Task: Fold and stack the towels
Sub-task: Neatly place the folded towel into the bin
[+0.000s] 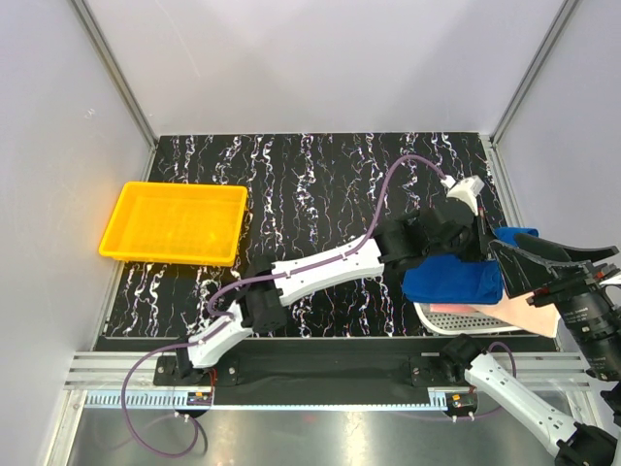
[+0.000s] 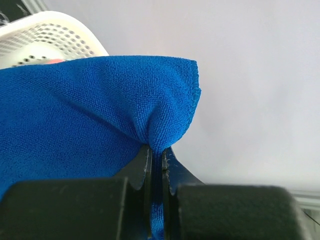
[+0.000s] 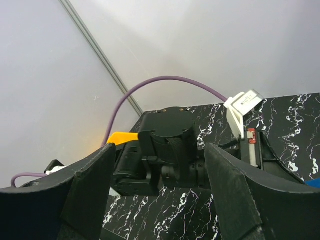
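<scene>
A royal blue towel (image 1: 451, 282) hangs bunched over the white mesh basket (image 1: 434, 317) at the right of the table. My left gripper (image 2: 156, 157) is shut on a fold near that blue towel's (image 2: 75, 115) hemmed corner, with cloth running down between the jaws. In the top view the left gripper (image 1: 482, 254) sits at the towel's upper edge. A pink towel (image 1: 526, 316) lies in the basket under the blue one. My right gripper (image 3: 160, 185) is open and holds nothing; it hovers just right of the blue towel, facing the left arm's wrist (image 3: 170, 155). In the top view the right gripper (image 1: 506, 267) is level with the blue towel.
A yellow plastic tray (image 1: 175, 223) sits at the table's left edge. The left arm (image 1: 320, 270) stretches diagonally across the black marbled tabletop (image 1: 320, 184), its purple cable (image 1: 388, 189) arching above. Grey walls close in the table on three sides. The basket's rim (image 2: 50, 30) shows behind the towel.
</scene>
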Robot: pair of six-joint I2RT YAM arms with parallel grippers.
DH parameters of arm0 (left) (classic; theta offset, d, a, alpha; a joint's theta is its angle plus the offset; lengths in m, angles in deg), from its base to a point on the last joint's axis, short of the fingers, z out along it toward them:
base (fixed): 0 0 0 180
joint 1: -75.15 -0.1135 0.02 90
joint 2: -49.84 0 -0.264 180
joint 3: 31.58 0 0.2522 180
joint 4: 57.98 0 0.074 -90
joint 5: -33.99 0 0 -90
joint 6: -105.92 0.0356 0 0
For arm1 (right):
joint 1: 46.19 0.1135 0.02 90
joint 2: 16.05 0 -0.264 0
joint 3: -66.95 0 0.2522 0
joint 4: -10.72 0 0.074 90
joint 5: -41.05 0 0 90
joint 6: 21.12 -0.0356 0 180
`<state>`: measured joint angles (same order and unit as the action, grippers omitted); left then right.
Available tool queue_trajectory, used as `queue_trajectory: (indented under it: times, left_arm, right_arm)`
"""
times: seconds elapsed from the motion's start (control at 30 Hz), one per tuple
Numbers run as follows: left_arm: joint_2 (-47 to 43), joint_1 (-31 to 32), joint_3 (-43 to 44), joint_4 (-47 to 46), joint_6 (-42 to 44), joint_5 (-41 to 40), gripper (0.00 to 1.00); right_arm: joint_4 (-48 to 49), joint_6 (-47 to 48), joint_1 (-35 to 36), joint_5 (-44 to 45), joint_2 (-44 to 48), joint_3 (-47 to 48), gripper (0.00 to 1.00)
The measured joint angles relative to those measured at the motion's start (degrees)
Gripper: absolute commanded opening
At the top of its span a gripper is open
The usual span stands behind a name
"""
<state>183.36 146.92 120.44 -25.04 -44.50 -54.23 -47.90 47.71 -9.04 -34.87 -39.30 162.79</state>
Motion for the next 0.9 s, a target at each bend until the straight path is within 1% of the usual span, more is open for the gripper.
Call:
queue_trajectory:
  times: [0.33,0.37,0.63,0.73,0.8,0.9]
  left_arm:
    - [8.33,-1.79,0.04,-10.12,-2.93,7.91,0.0]
    - [9.29,-1.95,0.09,-10.78,-3.15,8.44,0.01]
    - [15.61,-2.38,0.57,-15.08,-5.68,12.22,0.18]
    - [16.87,-2.38,0.68,-16.7,-6.36,13.62,0.22]
    - [17.38,-2.38,0.76,-17.51,-6.64,14.27,0.3]
    - [17.53,-2.38,0.79,-17.88,-7.08,14.95,0.37]
  right_arm:
    - [-1.29,-0.5,0.0,-0.09,2.64,-0.72,0.79]
    - [-1.6,-0.7,0.0,-0.11,2.89,-0.79,0.79]
    - [-1.79,-1.81,0.0,-0.24,3.63,-1.97,0.79]
    - [-1.79,-2.12,0.0,-0.26,3.63,-2.62,0.79]
    - [-1.79,-2.21,0.0,-0.26,3.63,-3.06,0.79]
    - [-1.77,-2.32,0.0,-0.26,3.63,-3.56,0.79]
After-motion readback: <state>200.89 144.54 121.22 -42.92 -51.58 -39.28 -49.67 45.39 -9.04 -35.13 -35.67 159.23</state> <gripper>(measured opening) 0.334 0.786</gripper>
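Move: The left hand, shut on the edge of the folded blue towel, has the middle of the white bin about 8 cm to its right, 2 cm back and 24 cm below. In the bin, the peach towel lies some 12 cm right and 4 cm back of this hand, the pink towel directly below it in the sideways sense and about 4 cm back. From the right hand, the white bin is roughly 5 cm ahead, 12 cm right and 42 cm below. The left hand lowers the blue towel about 12 cm, easing 5 cm right over the bin, then opens partway. ##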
